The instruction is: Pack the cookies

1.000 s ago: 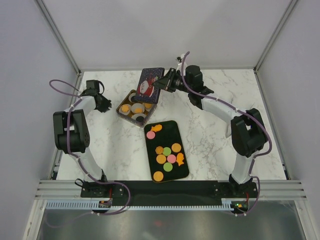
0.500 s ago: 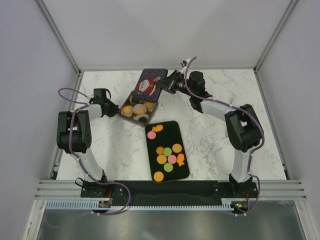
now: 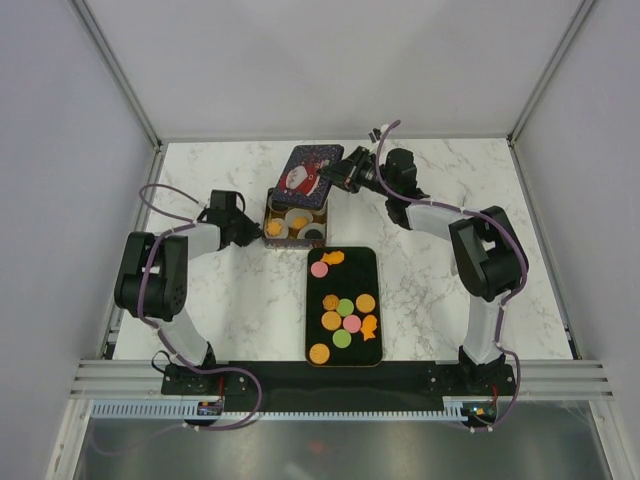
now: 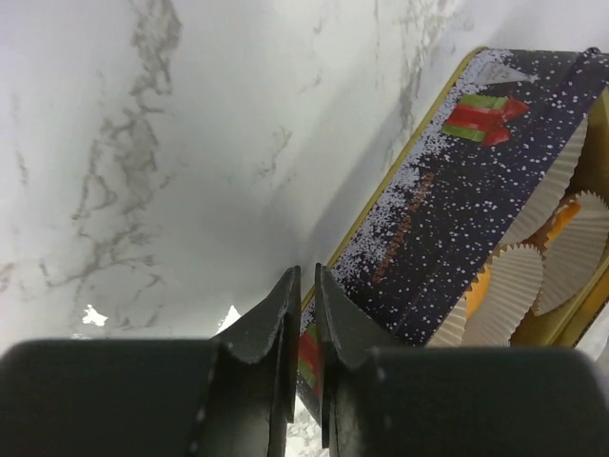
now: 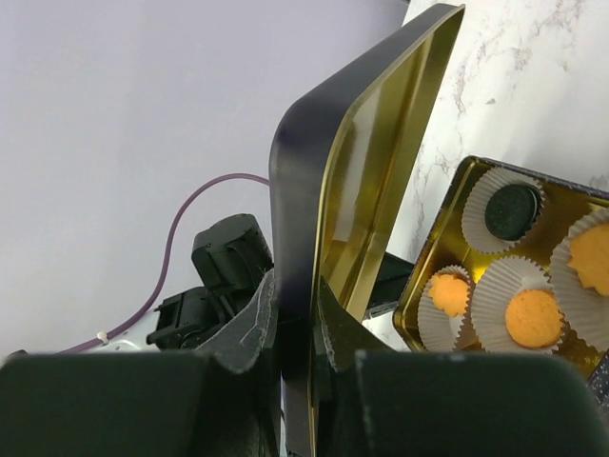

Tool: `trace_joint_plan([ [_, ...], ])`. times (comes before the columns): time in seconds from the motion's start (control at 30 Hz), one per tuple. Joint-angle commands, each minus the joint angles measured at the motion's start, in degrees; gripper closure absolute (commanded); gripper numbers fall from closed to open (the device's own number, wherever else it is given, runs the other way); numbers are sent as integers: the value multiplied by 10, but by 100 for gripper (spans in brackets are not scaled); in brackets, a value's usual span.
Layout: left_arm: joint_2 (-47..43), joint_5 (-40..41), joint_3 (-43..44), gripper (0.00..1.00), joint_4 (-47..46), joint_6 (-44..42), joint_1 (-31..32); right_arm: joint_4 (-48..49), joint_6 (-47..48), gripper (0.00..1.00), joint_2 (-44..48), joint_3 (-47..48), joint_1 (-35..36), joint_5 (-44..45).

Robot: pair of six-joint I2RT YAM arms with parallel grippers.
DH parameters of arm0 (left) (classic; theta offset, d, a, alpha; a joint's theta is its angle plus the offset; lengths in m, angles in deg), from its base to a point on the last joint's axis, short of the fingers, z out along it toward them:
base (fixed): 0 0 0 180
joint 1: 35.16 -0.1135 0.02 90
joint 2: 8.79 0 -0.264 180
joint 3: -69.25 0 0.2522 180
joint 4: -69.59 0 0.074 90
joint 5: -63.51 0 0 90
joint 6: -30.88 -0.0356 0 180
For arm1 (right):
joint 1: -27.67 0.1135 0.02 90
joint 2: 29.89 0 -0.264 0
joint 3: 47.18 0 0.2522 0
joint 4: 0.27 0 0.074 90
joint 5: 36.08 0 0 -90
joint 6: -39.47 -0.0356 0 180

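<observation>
Several orange, pink and green cookies (image 3: 345, 308) lie on a black tray (image 3: 350, 275). The open tin (image 3: 267, 212) behind it holds white paper cups (image 3: 297, 217), some with orange cookies (image 5: 533, 317) and two with dark ones (image 5: 512, 211). My left gripper (image 3: 252, 230) is shut with nothing in it. Its tips (image 4: 306, 271) rest against the tin's snow-patterned outer wall (image 4: 447, 209). My right gripper (image 3: 338, 172) is shut on the tin's lid (image 3: 308, 170). It holds the lid tilted up over the tin's far edge, gold inside (image 5: 381, 124) facing the tin.
The marble table (image 3: 450, 250) is walled on three sides by grey panels. The tray's far end lies close to the tin's near edge. The left arm's purple cable (image 3: 165, 195) loops over the table's left part.
My left gripper has swung right to the tin's left side and closed. The tin has turned square and shifted right, and the tray has shifted right too. The lid has moved slightly right.
</observation>
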Motion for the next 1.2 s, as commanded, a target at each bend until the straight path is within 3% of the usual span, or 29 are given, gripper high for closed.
trace_joint_plan([
  [0.0,-21,-17,-9,82,-35,28,13,59,-13,100,-6,-11,-12,-22],
  [0.17,-33,-21,-6,81,-41,24,24,115,-57,100,-36,-11,-27,-58],
  [0.33,-64,27,-5,77,22,18,5,117,-62,100,-57,4,-27,-86],
  [0.53,-125,73,5,58,81,-1,-35,140,-77,100,-74,11,-26,-118],
  [0.67,-142,64,21,40,86,-14,-55,189,-106,100,-97,21,-24,-140],
  [0.97,-116,-45,66,16,46,-50,-54,210,-141,100,-145,58,-8,-174],
  [1.17,-70,-140,77,10,3,-74,-54,224,-154,100,-180,69,-7,-186],
])
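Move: The open cookie box has its middle about 8 cm to the left gripper's right and 3 cm farther out, at its height; its left wall is right at those fingers. The right gripper holds the lid's right edge, the box about 7 cm to its left, level ahead and some 19 cm below. The cookie tray lies about 20 cm nearer than the left gripper and 19 cm to its right, or 24 cm nearer than the right gripper and 3 cm to its right. Keep the lid pinched in the right gripper and lower it about 6 cm towards the box, easing right, then left, while turning the hand some 15 degrees counter-clockwise. With the left gripper, nudge the box's left wall about 2 cm to the right, then leave it: rise about 10 cm, swing left and partly back, and open the fingers wide. ##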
